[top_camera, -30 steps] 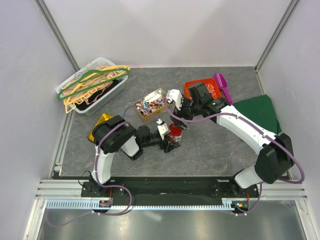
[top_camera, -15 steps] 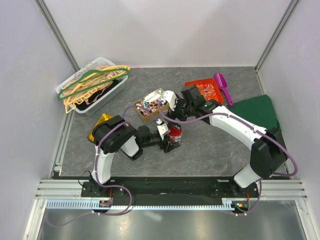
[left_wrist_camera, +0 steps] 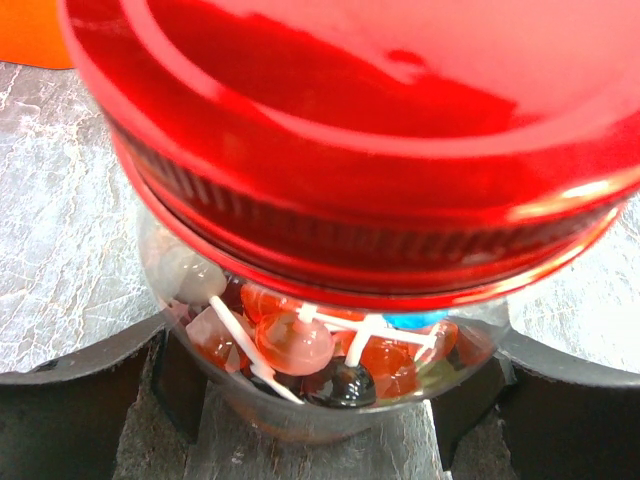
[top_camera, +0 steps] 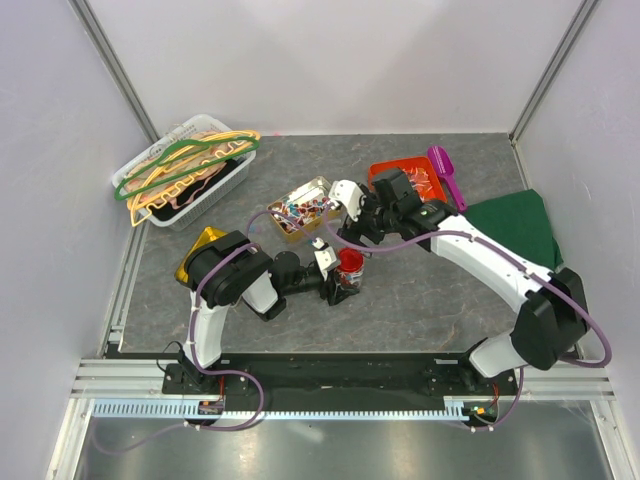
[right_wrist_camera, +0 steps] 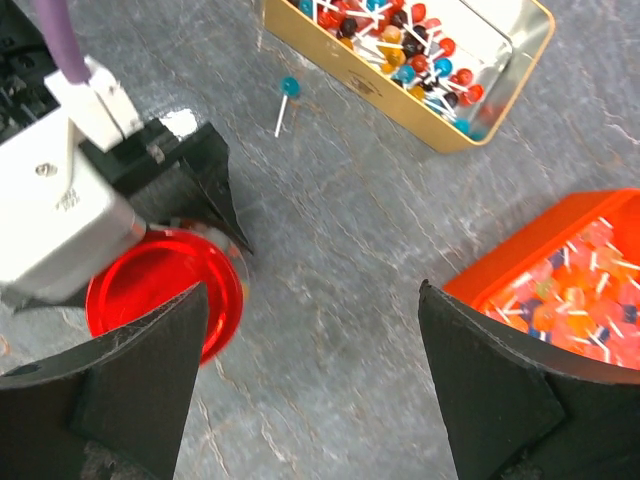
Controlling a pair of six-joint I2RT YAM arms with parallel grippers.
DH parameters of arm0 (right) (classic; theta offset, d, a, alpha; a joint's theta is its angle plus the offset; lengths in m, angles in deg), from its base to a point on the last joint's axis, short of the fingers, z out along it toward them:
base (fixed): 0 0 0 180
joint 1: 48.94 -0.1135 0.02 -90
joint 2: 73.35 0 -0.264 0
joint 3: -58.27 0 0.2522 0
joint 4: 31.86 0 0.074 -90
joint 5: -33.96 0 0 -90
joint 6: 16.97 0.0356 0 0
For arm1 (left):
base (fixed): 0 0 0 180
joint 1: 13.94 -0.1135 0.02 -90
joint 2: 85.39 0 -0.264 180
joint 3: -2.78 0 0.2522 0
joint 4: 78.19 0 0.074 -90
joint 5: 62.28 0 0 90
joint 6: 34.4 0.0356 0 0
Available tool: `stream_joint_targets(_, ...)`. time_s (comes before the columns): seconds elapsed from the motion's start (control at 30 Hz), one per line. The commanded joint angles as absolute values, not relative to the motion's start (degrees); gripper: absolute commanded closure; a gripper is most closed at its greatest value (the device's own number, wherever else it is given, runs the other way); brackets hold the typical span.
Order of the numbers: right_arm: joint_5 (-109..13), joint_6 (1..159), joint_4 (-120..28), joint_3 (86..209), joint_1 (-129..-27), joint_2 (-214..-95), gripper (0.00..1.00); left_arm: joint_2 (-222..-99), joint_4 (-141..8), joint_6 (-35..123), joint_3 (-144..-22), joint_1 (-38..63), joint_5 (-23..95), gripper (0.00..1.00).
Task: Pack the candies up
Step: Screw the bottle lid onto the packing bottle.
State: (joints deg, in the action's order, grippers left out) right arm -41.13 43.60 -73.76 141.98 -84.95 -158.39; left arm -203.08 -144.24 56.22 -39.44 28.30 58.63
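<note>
The candies are small round lollipops on white sticks. Some fill a clear jar [left_wrist_camera: 330,360] closed with a red lid [left_wrist_camera: 350,130]. My left gripper [left_wrist_camera: 330,410] is shut on the jar's base, with the fingers [left_wrist_camera: 80,400] on either side. In the top view the jar [top_camera: 349,265] stands on the table in my left gripper [top_camera: 340,278]. More candies lie in a gold tin [top_camera: 300,208] and an orange tray [top_camera: 412,180]. My right gripper [top_camera: 358,218] is open and empty, hovering between jar and tray [right_wrist_camera: 315,340]. The red lid [right_wrist_camera: 165,295] sits by its left finger.
One loose blue lollipop [right_wrist_camera: 288,90] lies on the table near the gold tin [right_wrist_camera: 500,70]. A purple scoop [top_camera: 445,172] lies beside the orange tray. A green cloth [top_camera: 515,225] is at the right. A white basket of hangers [top_camera: 185,170] and a gold lid [top_camera: 200,250] are at the left.
My right gripper swung left toward the tin half a second ago, then came back right above the jar. The left gripper and jar have not moved.
</note>
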Motion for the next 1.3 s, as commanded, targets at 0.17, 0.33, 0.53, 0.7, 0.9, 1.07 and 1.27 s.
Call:
stream_joint_targets(0.17, -39.87, 38.23, -81.12, 142.16, -84.18, -157.81, 0.08, -202.90, -159.70, 58.32, -38.57, 28.60, 57.86, 0.51)
stream_joint_targets(0.33, -40.49, 36.30, -83.94, 142.69, -84.27, -160.80, 0.08, -202.82, -159.70, 58.24, -38.57, 28.60, 57.77, 0.51)
stream_joint_targets(0.53, -40.13, 36.21, -84.48, 143.48, -84.18, -160.28, 0.08, -202.90, -159.70, 58.06, -38.57, 28.51, 57.77, 0.51)
stream_joint_targets(0.7, -38.74, 36.56, -84.12, 143.83, -84.27, -157.47, 0.08, -202.81, -159.70, 57.97, -38.66, 28.42, 57.69, 0.51)
stream_joint_targets(0.9, -29.86, 32.35, -90.35, 145.50, -84.18, -155.44, 0.09, -202.90, -159.70, 57.89, -38.66, 28.42, 57.86, 0.51)
stream_joint_targets(1.07, -28.27, 29.71, -92.21, 145.33, -85.67, -156.32, 0.10, -202.99, -159.70, 57.97, -38.75, 28.33, 58.47, 0.51)
stream_joint_targets(1.27, -27.48, 31.72, -87.81, 144.71, -86.11, -158.78, 0.12, -202.81, -159.70, 57.80, -38.75, 28.33, 61.46, 0.51)
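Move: Some 6 cm back from the open right hand, about 3 cm to its left and 8 cm below, is the red bottle lid, already on the bottle; it lies about 5 cm straight above the left hand's grip. From the right hand, the gold lollipop tin stands some 10 cm ahead and 12 cm left, the orange tray 15 cm ahead and 11 cm right, both about 16 cm lower. A loose blue lollipop lies 1 cm ahead, 11 cm left, 18 cm below. Swinging back to the lid, the right hand first shifts a centimetre or two right, down and back, pauses, then travels some 5 cm farther back, turning about 15 degrees counter-clockwise and tipping slightly further down. Its fingers stay wide open, coming to face the lid. The left hand stays still and keeps its grip around the bottle. ##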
